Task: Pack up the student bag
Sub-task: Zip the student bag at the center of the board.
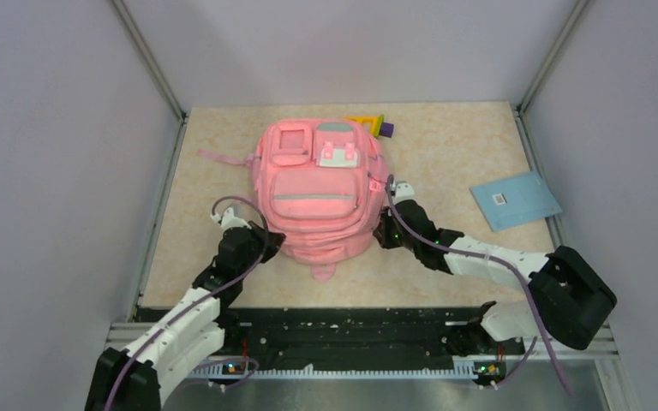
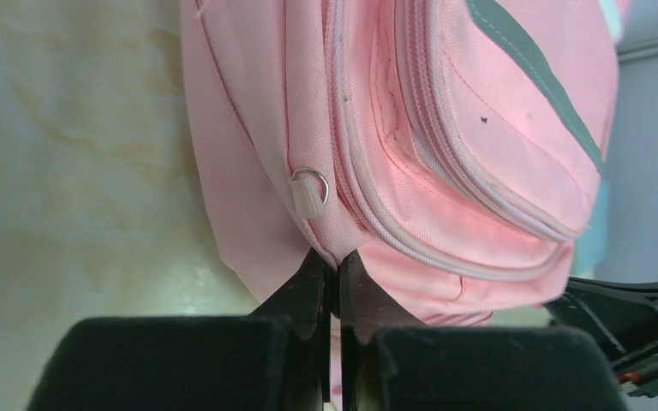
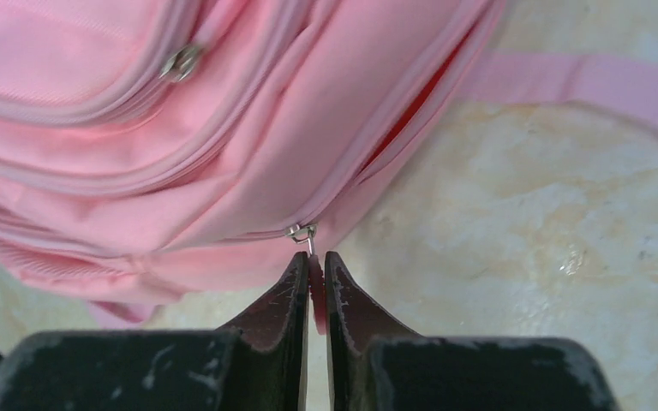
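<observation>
The pink student bag (image 1: 317,193) lies front-up in the middle of the table. My left gripper (image 1: 267,242) is at its near left corner. In the left wrist view that gripper (image 2: 340,257) is shut on a fold of the bag's fabric (image 2: 445,154) at a seam, just below a small metal ring (image 2: 310,184). At the bag's near right side my right gripper (image 1: 387,224) is shut on the pink zipper pull tab (image 3: 315,291). The tab hangs from a metal slider (image 3: 305,233) on the bag (image 3: 137,128). Beyond the slider the zipper gapes, showing a dark red inside.
A light blue booklet (image 1: 515,199) lies on the table at the right. A yellow frame-like piece (image 1: 368,122) and a purple block (image 1: 386,129) sit behind the bag. A pink strap (image 1: 223,157) trails left of the bag. Grey walls close in the table.
</observation>
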Controlling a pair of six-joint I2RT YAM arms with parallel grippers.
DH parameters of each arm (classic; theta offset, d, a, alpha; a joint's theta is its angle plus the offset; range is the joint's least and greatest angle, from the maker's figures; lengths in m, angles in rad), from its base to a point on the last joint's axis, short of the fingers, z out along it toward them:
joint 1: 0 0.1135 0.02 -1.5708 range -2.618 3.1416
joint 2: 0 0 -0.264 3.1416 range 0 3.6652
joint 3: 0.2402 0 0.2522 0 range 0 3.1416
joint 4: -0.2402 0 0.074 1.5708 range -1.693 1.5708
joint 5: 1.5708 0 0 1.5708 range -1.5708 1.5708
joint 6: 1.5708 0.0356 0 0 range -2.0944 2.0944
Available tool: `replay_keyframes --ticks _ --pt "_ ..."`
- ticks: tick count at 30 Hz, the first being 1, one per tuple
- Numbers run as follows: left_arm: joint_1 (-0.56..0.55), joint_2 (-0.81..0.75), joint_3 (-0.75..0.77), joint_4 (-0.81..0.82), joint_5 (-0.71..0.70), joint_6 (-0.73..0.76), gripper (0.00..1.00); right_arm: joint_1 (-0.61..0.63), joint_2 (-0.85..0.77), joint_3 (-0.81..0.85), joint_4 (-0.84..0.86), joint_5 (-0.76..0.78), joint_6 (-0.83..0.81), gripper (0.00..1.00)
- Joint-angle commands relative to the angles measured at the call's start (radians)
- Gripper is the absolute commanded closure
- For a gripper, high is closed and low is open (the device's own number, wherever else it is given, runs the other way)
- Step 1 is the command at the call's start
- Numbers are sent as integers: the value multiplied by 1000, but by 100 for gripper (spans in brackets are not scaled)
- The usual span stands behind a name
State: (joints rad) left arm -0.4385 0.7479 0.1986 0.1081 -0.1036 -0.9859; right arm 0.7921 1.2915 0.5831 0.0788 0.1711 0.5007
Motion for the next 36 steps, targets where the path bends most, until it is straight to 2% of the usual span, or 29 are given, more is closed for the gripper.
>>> replay_keyframes --ticks 1,6,12,18,23,27,31,32,34,36 --pt "171 34 101 -105 34 238 100 -84 67 91 -9 28 -79 100" --pt "296 209 221 -96 181 357 100 -134 169 180 43 -33 -135 100" --pt "345 326 336 -78 126 459 100 -143 240 216 140 89 -209 100" --pt "408 403 391 -75 153 510 100 -205 325 276 254 142 -292 100" --pt "421 398 369 -60 195 534 100 -280 418 379 286 28 -345 100" --pt "421 398 362 -53 227 535 100 -291 496 469 257 -51 -419 100" --pt "422 394 394 -139 259 543 100 -292 478 501 184 -93 -452 100" --pt "421 387 400 -158 262 540 100 -291 456 492 173 -98 -455 91" --pt "421 361 401 -182 253 528 100 -291 399 446 175 -121 -473 61" --pt "422 327 398 -201 230 512 100 -291 336 406 177 -141 -492 40"
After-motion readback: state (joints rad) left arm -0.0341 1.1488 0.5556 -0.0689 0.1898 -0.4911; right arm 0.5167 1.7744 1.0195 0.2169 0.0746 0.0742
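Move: The right fingers hold the pull at the bag's lower right corner; the upper end of that zip, by the mesh side pocket, lies about 17 cm ahead and 5 to the right, at hand height. The strap buckle is some 14 cm ahead and 1 right; the right side strap is 13 ahead, 10 right, on the board. From the left hand, that zip end is about 19 cm ahead and 33 right; the metal ring is 4 straight ahead. With the zip pull still pinched, the right hand runs almost straight forward along the bag's right side, about 17 cm, dipping barely and tilting its fingers up a little as it nears the mesh side pocket, where it stops, opens and lets go of the pull. Meanwhile the left hand keeps its pinch on the lower left corner and carries that corner about 7 cm left and 6 cm forward, rolling some 20 degrees so that its left side rises, then holds there. ##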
